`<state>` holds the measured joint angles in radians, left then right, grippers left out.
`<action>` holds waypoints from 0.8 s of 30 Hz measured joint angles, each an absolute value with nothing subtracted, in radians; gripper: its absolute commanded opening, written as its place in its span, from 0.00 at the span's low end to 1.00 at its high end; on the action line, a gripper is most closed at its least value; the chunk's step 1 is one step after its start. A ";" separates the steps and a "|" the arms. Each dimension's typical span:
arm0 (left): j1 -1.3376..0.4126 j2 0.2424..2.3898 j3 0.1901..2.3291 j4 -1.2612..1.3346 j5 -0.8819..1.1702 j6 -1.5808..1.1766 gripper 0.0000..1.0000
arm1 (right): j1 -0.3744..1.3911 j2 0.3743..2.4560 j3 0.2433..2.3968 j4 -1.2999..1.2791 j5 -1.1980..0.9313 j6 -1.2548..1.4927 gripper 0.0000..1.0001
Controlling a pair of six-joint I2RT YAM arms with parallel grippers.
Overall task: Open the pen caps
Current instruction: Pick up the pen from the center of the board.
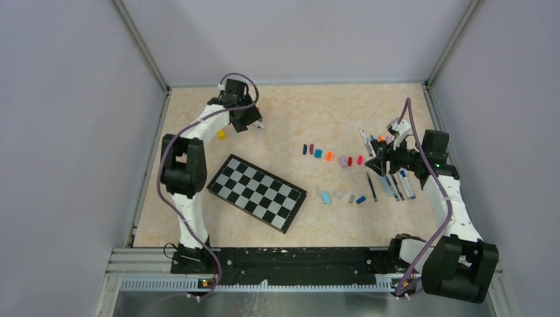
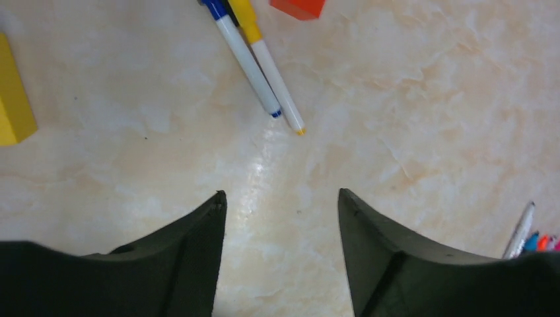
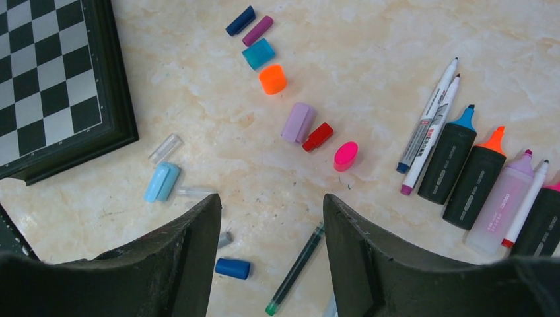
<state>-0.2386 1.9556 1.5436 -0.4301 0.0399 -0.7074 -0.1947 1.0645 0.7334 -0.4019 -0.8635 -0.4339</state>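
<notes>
Several loose pen caps lie on the marble table in a curved row: dark blue (image 3: 239,20), purple (image 3: 257,30), teal (image 3: 258,53), orange (image 3: 272,78), lilac (image 3: 298,123), red (image 3: 317,137) and pink (image 3: 345,156). Nearer lie a light blue cap (image 3: 162,181) and a blue cap (image 3: 232,268). My right gripper (image 3: 272,198) hovers open above the table beside them, holding nothing. At the far left my left gripper (image 2: 282,195) is open over bare table. Ahead of it lie a blue pen (image 2: 244,59) and a yellow pen (image 2: 274,72), caps still on.
A chessboard (image 1: 257,192) lies in the middle of the table. Uncapped highlighters (image 3: 449,155) and thin markers (image 3: 426,125) line up at the right, with a thin green pen (image 3: 295,267) under the right gripper. A yellow block (image 2: 13,92) and an orange-red cube (image 2: 298,8) sit near the left gripper.
</notes>
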 measured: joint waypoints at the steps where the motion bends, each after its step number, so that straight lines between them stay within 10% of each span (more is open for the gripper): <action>1: -0.239 1.997 1.600 -0.479 0.022 -0.714 0.57 | -0.195 1.069 0.733 -0.402 -0.861 -0.434 0.57; 8: -0.240 2.257 1.972 -0.750 -0.102 -0.763 0.44 | -0.195 1.082 0.733 -0.400 -0.839 -0.434 0.57; 24: -0.218 2.342 2.052 -0.753 -0.145 -0.752 0.39 | -0.195 1.096 0.734 -0.403 -0.817 -0.435 0.57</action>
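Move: The left hand's likely aim, the blue marker, lies about 9 cm ahead, 3 cm to its left and 10 cm below. The yellow marker lies against it on the right, 2 cm left of the hand and as far ahead. From the same hand, the red block is some 13 cm ahead and 1 cm left, the yellow block 5 cm ahead and 13 cm left. From the right hand the blue marker is roughly 26 cm ahead and 40 cm left. Towards the blue and yellow markers, touching nothing yet, the left hand goes about 5 cm forward and 5 cm down, drifting some 3 cm left. It starts fast, then eases. The wrist swings about 15 degrees, tipping further down, turning counter-clockwise and raising its left side, while the fingers draw in from well open to under half open. ##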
